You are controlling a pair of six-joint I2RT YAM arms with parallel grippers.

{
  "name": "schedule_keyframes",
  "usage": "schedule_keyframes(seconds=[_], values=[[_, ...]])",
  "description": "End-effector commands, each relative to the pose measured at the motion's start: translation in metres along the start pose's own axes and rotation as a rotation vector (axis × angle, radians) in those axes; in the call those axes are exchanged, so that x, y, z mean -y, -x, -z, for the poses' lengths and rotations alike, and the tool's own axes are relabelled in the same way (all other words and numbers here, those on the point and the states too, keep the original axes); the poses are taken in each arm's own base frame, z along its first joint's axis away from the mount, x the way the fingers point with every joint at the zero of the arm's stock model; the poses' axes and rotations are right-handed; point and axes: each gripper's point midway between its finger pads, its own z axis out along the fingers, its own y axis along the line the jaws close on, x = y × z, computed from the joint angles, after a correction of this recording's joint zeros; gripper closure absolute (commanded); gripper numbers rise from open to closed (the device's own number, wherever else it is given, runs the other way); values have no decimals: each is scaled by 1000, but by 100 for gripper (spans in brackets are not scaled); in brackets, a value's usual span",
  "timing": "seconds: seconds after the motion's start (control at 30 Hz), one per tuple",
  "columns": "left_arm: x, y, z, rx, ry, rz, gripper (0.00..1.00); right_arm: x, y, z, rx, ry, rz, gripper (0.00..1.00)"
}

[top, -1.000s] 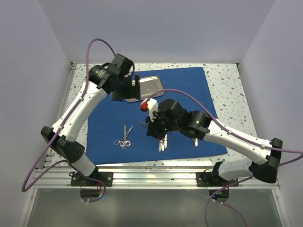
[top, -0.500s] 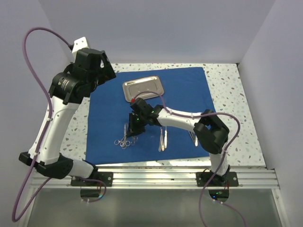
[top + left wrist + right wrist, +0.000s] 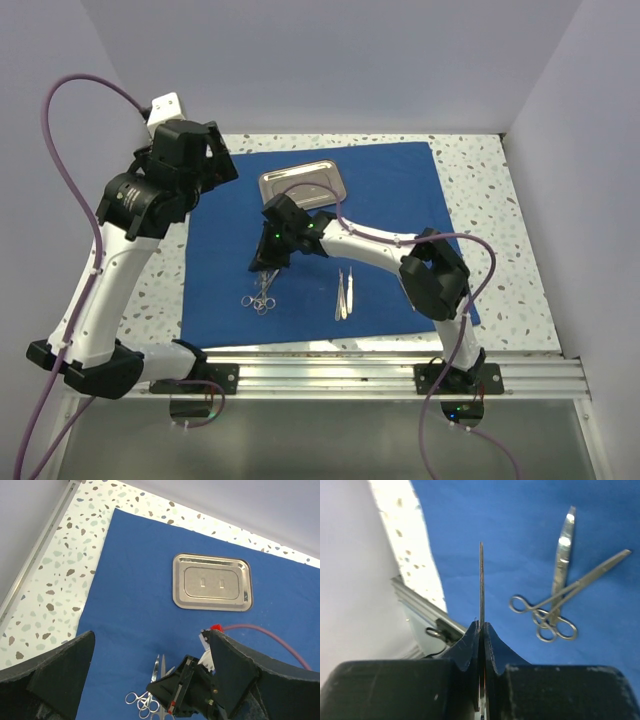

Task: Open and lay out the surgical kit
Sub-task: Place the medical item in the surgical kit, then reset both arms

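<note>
The royal-blue cloth (image 3: pixel 400 200) lies spread flat on the table. The steel tray (image 3: pixel 303 185) (image 3: pixel 212 582) rests on its far part with nothing in it. Ring-handled scissors and forceps (image 3: pixel 262 295) (image 3: pixel 555 615) lie crossed on the cloth's near left. Tweezers (image 3: pixel 344 293) lie further right. My right gripper (image 3: pixel 268 258) (image 3: pixel 481 625) hovers just above the crossed pair, shut on a thin silver instrument (image 3: pixel 481 580) seen edge-on. My left gripper (image 3: pixel 215 158) (image 3: pixel 150 632) is held high over the cloth's left side, open with nothing between its fingers.
White speckled tabletop (image 3: pixel 480 170) borders the cloth on all sides. A metal rail (image 3: pixel 330 375) runs along the near edge. The right arm (image 3: pixel 380 245) stretches across the middle of the cloth. Grey walls close in at the back and both sides.
My left gripper lifted away from the tray, swung left and opened fully. My right arm reached left across the cloth with the thin instrument, to just above the scissors.
</note>
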Motion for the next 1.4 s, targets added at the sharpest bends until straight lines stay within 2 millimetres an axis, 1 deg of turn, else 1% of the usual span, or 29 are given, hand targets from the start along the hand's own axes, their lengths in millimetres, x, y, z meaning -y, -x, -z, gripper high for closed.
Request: schedule_keyframes(seconds=[0.0,0.03,0.1,0.13,0.23,0.3,0.4,0.43,0.5,0.57,0.63,0.67,0.7,0.73,0.77,0.8,0.87,0.9,0.93,0.97,1.0,1.07,1.1,1.13,1.2,1.23,1.3,1.33,1.37], values=[[9,17,1,64,-39,12,0,11,-14,-3,-53,-46,-10,100],[10,18,0,65,-42,8,0,18,-18,-3,-68,-66,-5,95],[13,18,-3,64,-47,5,0,21,-23,-2,-93,-66,8,75],[14,18,-3,66,-50,6,0,25,-25,0,-99,-78,18,51],[20,18,-8,63,-61,6,0,23,-24,8,-94,-83,50,32],[24,17,-11,57,-70,7,0,20,-22,14,-85,-77,73,25],[31,19,-13,59,-87,12,0,11,-18,25,-70,-69,100,23],[32,20,-14,60,-89,9,0,7,-15,32,-54,-76,111,23],[36,21,-16,60,-95,5,0,5,-9,41,-42,-83,136,23],[38,21,-19,55,-93,-5,0,1,2,59,-11,-93,154,23],[38,23,-18,58,-91,-12,0,3,13,77,17,-108,204,23],[38,22,-20,55,-91,-16,0,1,30,98,75,-106,221,24],[38,20,-21,52,-88,-26,0,3,39,112,105,-115,281,24],[38,19,-21,52,-92,-27,0,0,56,147,198,-112,313,24],[39,19,-21,53,-101,-29,0,-1,63,164,245,-105,354,24],[41,17,-24,53,-109,-39,0,-2,69,185,293,-101,449,23],[46,15,-22,50,-146,-48,0,-4,78,226,399,-117,560,22],[46,7,-26,39,-149,-69,0,-5,87,274,533,-142,632,15],[47,8,-27,52,-159,-66,0,8,87,285,566,-185,654,7],[44,9,-24,65,-165,-62,0,13,90,307,635,-205,663,2],[40,-3,-30,51,-148,-78,0,21,96,350,771,-252,685,2],[37,-5,-32,68,-142,-86,0,34,96,378,862,-281,714,2],[35,-10,-36,61,-134,-102,0,39,94,392,895,-299,741,2],[35,-12,-38,57,-128,-107,0,45,88,417,954,-288,732,2],[35,-16,-43,40,-115,-119,0,54,84,433,977,-311,709,2],[36,-19,-46,31,-114,-124,0,62,80,441,966,-345,695,2],[38,-24,-52,20,-110,-134,0,69,74,448,951,-352,660,2],[39,-26,-55,16,-108,-139,0,69,73,448,948,-349,647,2],[40,-28,-59,10,-104,-142,0,69,69,452,955,-324,636,2]])
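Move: Back from the right hand by about 5 cm, 2 cm to its left and 5 cm below is the bare strip of cloth meant for the held medical item. The crossed scissors already laid out are 5 cm back and 2 cm right, and the tray 21 cm ahead and 11 cm right, both at table height. From the raised left hand, that strip lies some 11 cm back, 7 cm right and 30 cm down. Lowering the held medical item about 3.5 cm beside the crossed scissors while easing back and right, the right hand opens its fingers and lets go. It then swings up and to the right, away from the scissors, by roughly 35 cm each way, its fingers tipping upward. The open left hand sinks about 5 cm, drifting forward and right. ##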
